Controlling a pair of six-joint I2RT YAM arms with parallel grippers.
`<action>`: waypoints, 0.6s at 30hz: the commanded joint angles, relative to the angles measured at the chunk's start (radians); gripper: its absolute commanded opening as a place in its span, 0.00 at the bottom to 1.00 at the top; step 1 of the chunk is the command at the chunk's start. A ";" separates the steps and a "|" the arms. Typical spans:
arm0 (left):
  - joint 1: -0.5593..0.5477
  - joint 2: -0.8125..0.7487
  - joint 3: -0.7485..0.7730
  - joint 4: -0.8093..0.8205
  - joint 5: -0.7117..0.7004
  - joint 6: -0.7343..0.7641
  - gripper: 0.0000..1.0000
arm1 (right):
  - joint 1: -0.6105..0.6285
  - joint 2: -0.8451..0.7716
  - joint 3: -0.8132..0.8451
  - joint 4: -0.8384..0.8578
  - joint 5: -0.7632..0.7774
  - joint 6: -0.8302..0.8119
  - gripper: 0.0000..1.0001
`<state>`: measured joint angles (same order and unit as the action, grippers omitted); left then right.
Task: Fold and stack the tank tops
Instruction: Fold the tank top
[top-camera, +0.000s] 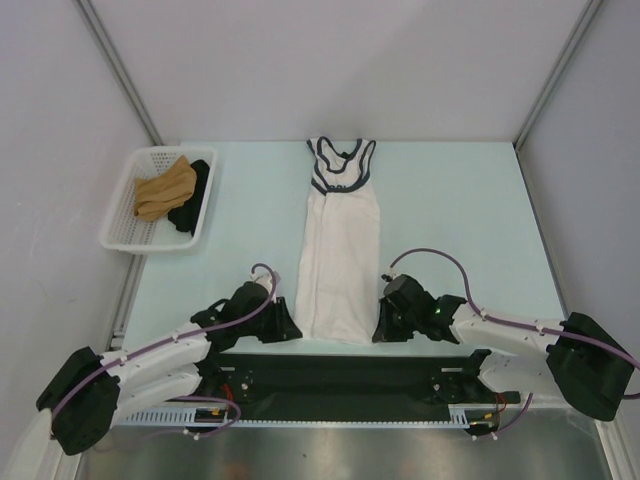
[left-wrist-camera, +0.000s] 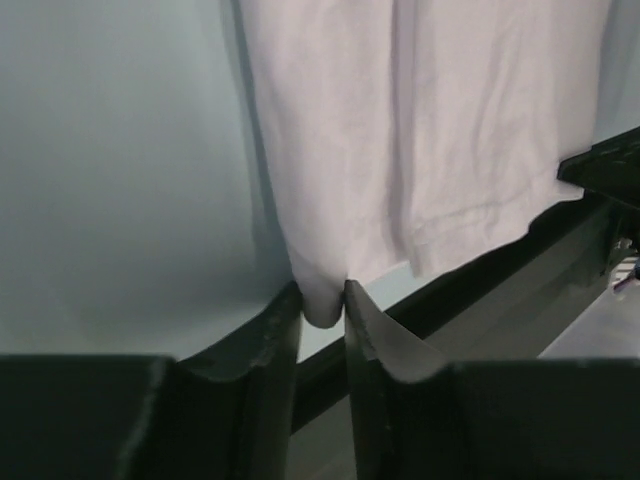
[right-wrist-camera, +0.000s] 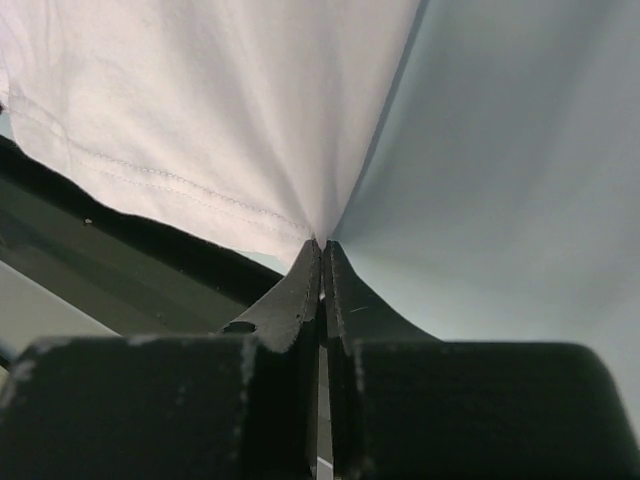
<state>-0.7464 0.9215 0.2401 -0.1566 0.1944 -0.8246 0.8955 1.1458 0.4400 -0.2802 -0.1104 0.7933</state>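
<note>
One white tank top (top-camera: 340, 255) with dark navy trim at the neck lies lengthwise down the middle of the table, folded into a narrow strip, plain side up, neck at the far end. My left gripper (top-camera: 287, 328) is closing on its near left hem corner; in the left wrist view (left-wrist-camera: 322, 300) a bunch of white cloth (left-wrist-camera: 420, 140) sits between the fingers. My right gripper (top-camera: 384, 328) is shut on the near right hem corner, and the right wrist view (right-wrist-camera: 323, 245) shows the cloth (right-wrist-camera: 200, 110) pinched at the fingertips. No chest print shows.
A white basket (top-camera: 120, 235) at the far left of the table holds a tan cloth (top-camera: 165, 188) and a black cloth (top-camera: 192, 200). A black bar (top-camera: 340, 372) runs along the table's near edge between the arm bases. White walls stand on three sides.
</note>
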 joint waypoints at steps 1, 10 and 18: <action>-0.018 0.036 -0.073 -0.055 -0.013 -0.036 0.27 | 0.008 -0.020 -0.001 -0.025 0.003 0.007 0.02; -0.094 -0.061 -0.032 -0.116 -0.019 -0.099 0.00 | 0.011 -0.121 0.040 -0.128 0.002 0.006 0.01; -0.097 -0.023 0.195 -0.159 -0.084 -0.079 0.00 | -0.090 -0.104 0.202 -0.195 -0.008 -0.087 0.00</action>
<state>-0.8452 0.8707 0.2878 -0.2871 0.1661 -0.9161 0.8516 1.0218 0.5396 -0.4473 -0.1173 0.7620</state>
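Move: The left hem corner of the folded tank top sits between your left fingertips, about 1 cm ahead and 1 cm below. From that hand the near table edge lies some 4 cm back, the right hem corner about 18 cm to the right, level with it. From the right hand, already gripping the right hem corner, the collar lies roughly 45 cm ahead and 9 cm left, 1 cm below, the left hem corner about 18 cm left. Shut the left gripper on the hem's left corner with a slight dip, pinching the cloth, then draw it back about 3 cm towards the near table edge and start to raise it at the end. Keep the right gripper shut on its corner and lift it some 4 cm, easing forward only at the last. ##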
